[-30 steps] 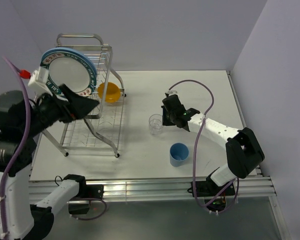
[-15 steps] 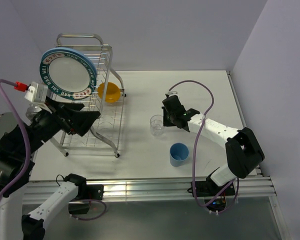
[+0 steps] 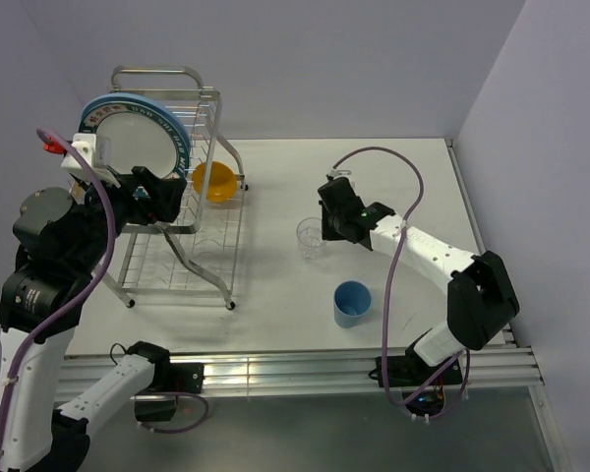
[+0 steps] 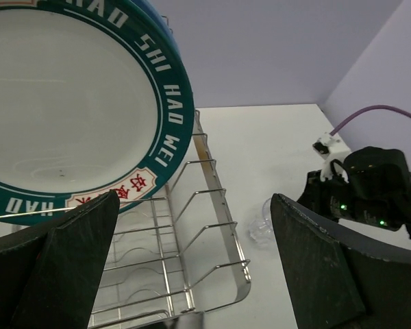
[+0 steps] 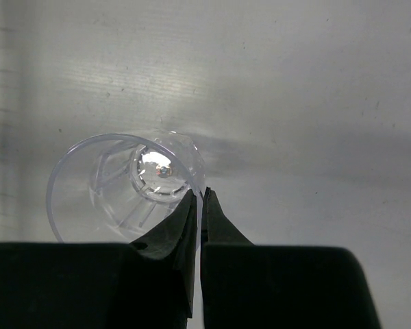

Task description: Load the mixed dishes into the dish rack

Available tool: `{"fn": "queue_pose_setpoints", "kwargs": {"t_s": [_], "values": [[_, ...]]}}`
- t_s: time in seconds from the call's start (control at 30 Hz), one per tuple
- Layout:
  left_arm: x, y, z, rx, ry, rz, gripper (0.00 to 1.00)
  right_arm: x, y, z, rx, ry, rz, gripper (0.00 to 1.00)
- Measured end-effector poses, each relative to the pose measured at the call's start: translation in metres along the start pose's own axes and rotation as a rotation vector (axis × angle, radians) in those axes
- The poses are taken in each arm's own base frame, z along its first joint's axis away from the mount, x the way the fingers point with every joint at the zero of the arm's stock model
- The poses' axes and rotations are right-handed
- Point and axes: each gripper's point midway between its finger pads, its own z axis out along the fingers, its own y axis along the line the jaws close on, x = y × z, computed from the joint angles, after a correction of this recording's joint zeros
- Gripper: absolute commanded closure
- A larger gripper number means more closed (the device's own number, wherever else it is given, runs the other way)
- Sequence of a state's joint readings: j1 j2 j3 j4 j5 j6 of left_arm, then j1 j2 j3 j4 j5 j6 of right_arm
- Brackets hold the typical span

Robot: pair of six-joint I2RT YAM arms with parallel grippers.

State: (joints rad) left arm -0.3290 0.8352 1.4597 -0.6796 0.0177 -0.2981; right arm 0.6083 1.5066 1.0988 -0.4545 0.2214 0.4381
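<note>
The silver wire dish rack (image 3: pixel 216 258) stands at the left. The white plate with the teal lettered rim (image 3: pixel 133 140) stands upright in it, and a light-blue plate (image 3: pixel 95 104) shows just behind it. The orange-yellow bowl (image 3: pixel 216 182) sits at the rack's right side. My left gripper (image 3: pixel 163 198) is open and empty above the rack, beside the white plate (image 4: pixel 68 116). My right gripper (image 3: pixel 326 232) is shut on the wall of the clear glass (image 3: pixel 310 240), with one finger inside the glass (image 5: pixel 123 181). The blue cup (image 3: pixel 352 303) stands on the table nearer the front.
The rack's wire prongs (image 4: pixel 212 226) lie below my left gripper (image 4: pixel 192 274). The right arm's purple cable (image 3: pixel 393 167) loops over the table. Walls close the back and right sides.
My left arm has swung and its open gripper has shifted sideways beside the plate in the rack. My right gripper has shifted slightly with the glass pinched in it.
</note>
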Motion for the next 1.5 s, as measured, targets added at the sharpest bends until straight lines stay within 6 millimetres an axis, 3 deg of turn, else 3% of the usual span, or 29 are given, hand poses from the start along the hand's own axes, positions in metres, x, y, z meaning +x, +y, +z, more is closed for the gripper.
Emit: {"fn": "queue_pose_setpoints", "kwargs": {"t_s": [0.13, 0.3, 0.43, 0.63, 1.03, 1.23, 1.5], "values": [[0.0, 0.007, 0.005, -0.024, -0.021, 0.033, 0.01, -0.013, 0.0, -0.006, 0.042, -0.027, 0.001, 1.0], [0.015, 0.014, 0.021, -0.046, 0.012, 0.042, 0.01, -0.016, 0.005, -0.017, 0.096, -0.04, -0.031, 1.0], [0.014, 0.013, 0.029, -0.042, 0.001, 0.042, 0.01, -0.022, 0.013, -0.031, 0.12, -0.06, -0.053, 1.0], [0.014, 0.013, 0.026, -0.041, 0.002, 0.042, 0.01, -0.027, 0.018, -0.051, 0.144, -0.093, -0.077, 1.0], [0.015, 0.011, 0.021, -0.034, 0.021, 0.042, 0.01, -0.036, 0.004, -0.09, 0.178, -0.154, -0.082, 1.0], [0.01, -0.005, 0.02, 0.044, 0.024, 0.038, 0.01, -0.057, 0.019, -0.124, 0.157, -0.23, -0.093, 1.0], [0.008, -0.05, 0.013, 0.279, 0.071, -0.006, 0.01, -0.077, 0.053, -0.183, 0.083, -0.332, -0.137, 1.0]]}}
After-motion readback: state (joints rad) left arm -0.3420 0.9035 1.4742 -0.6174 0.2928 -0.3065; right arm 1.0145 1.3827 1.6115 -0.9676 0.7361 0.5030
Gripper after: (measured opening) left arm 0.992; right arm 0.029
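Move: The right hand already pinches the clear cup's rim, the cup's middle about 3 cm to its left and 4 below. The open left gripper hangs about 30 cm left, 9 back and 33 above; the rack's lower shelf is some 32 cm left, level ahead, 7 lower. The yellow bowl is 26 cm left, 12 ahead; the blue cup 17 back, 7 right. From the left hand, the clear cup is about 27 cm right, 9 ahead, 37 below. The right hand lifts the pinched cup some 19 cm, drawing back; the open left gripper swings right towards it. ##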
